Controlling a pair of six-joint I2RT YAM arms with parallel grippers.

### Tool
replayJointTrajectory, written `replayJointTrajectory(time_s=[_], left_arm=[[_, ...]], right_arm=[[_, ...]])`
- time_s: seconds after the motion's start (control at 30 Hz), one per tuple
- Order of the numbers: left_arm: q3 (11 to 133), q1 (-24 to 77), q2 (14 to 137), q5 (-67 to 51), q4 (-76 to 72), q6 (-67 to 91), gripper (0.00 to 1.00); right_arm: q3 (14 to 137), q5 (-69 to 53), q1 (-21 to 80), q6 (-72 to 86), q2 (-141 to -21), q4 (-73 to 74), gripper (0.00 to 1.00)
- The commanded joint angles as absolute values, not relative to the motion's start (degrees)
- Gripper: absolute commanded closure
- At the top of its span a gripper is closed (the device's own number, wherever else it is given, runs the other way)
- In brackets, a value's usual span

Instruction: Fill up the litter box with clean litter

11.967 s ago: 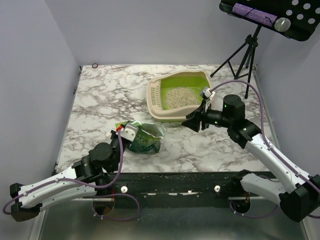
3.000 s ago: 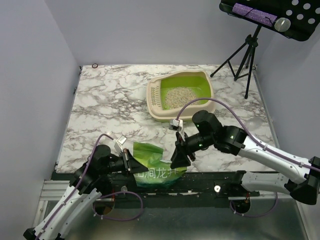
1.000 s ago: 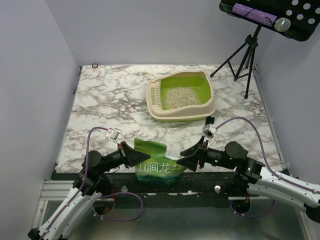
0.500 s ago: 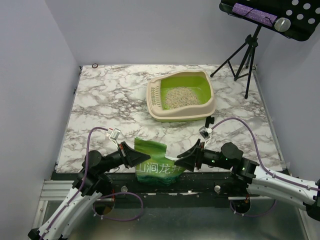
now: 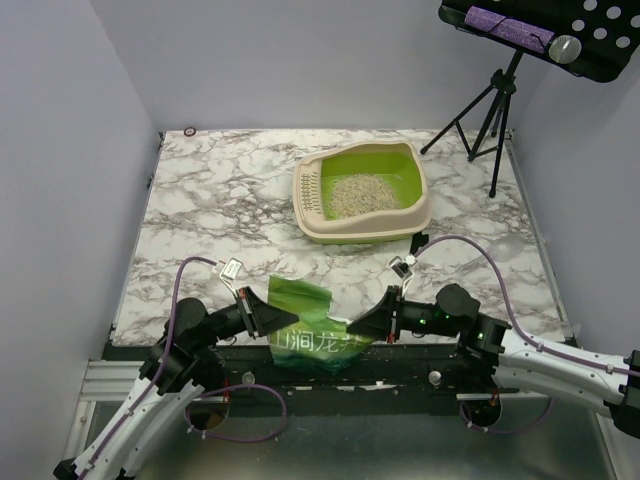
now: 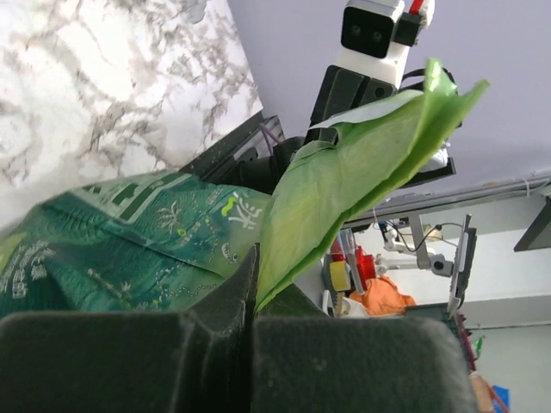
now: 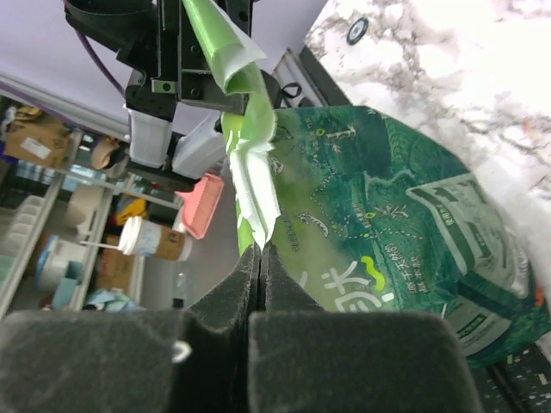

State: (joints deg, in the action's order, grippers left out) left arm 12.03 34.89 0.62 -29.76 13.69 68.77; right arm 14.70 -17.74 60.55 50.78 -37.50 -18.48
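The litter box (image 5: 360,232), beige-rimmed and lime-green inside, stands at the back right of the marble table with a patch of pale litter (image 5: 358,193) in its middle. A green printed bag (image 5: 305,325) stands upright at the table's near edge between both arms. My left gripper (image 5: 278,318) is shut on the bag's left top edge; in the left wrist view the lime inner flap (image 6: 344,189) runs into the closed jaws (image 6: 252,258). My right gripper (image 5: 352,328) is shut on the right top edge, where the torn flap (image 7: 250,189) enters the jaws (image 7: 260,249).
A black tripod (image 5: 490,110) stands on the table's back right corner under a black perforated tray (image 5: 545,35). A small ring (image 5: 190,131) lies at the back left corner. The black rail (image 5: 400,358) along the near edge carries scattered granules.
My right gripper has shifted a little left and shut on the bag's right edge. The left gripper keeps its hold on the left edge, and the bag sits slightly lower.
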Motion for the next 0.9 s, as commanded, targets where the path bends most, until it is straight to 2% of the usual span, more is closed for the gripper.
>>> replayJointTrajectory(time_s=[0.0,0.2,0.47,0.67,0.7,0.73,0.77,0.8,0.83,0.87], left_arm=[[17.39,34.72,-8.35,-29.26,28.27,71.98,1.0],[18.19,34.72,-10.64,-36.02,32.87,76.81,1.0],[17.93,34.72,-10.81,-39.89,44.2,79.71,1.0],[19.42,34.72,-10.72,-41.13,47.9,81.21,1.0],[19.68,34.72,-10.64,-41.13,48.16,81.21,1.0],[20.04,34.72,-10.72,-40.87,48.6,81.3,1.0],[20.13,34.72,-10.72,-40.78,49.13,81.21,1.0],[20.39,34.72,-10.72,-40.69,49.65,81.04,1.0],[20.65,34.72,-10.72,-40.52,50.01,80.95,1.0],[20.74,34.72,-10.72,-40.43,50.01,81.03,1.0]], right_arm=[[11.96,-24.16,60.73,58.26,-36.22,-18.1,1.0],[9.32,-33.82,60.38,63.18,-34.98,-18.1,1.0],[2.73,-40.42,60.47,74.35,-39.46,-28.12,1.0],[6.49,-41.4,60.47,71.74,-40.43,-24.89,1.0],[8.16,-40.96,60.38,69.54,-40.6,-21.74,0.96],[10.44,-39.56,60.38,66.22,-40.43,-17.53,0.85],[13.59,-37.72,60.47,61.57,-40.52,-9.4,0.7],[16.93,-34.92,60.47,56.74,-40.6,-2.88,0.59],[21.23,-32.2,60.47,50.77,-41.21,4.67,0.51],[25.01,-29.56,60.38,45.93,-41.92,9.36,0.48]])
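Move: Beneath and between the closed fingers hangs the green litter bag, its middle about 6 cm right of the left hand, about 6 cm left of the right hand, and some 9 cm below both, neither farther out nor nearer. The litter box is about 45 cm ahead of the right hand, 7 cm to its right and 13 cm lower; a black bracket lies about 30 cm ahead of that hand, 22 cm right and 16 cm down. Drawing the bag's mouth back towards the robot, away from the litter box, both hands travel some 5 cm together and sink 2 to 3 cm, each rolling its forward side down 20 to 25 degrees. The left keeps its pinch; near the end the right stops and opens about halfway around the white-lined edge it had gripped. ##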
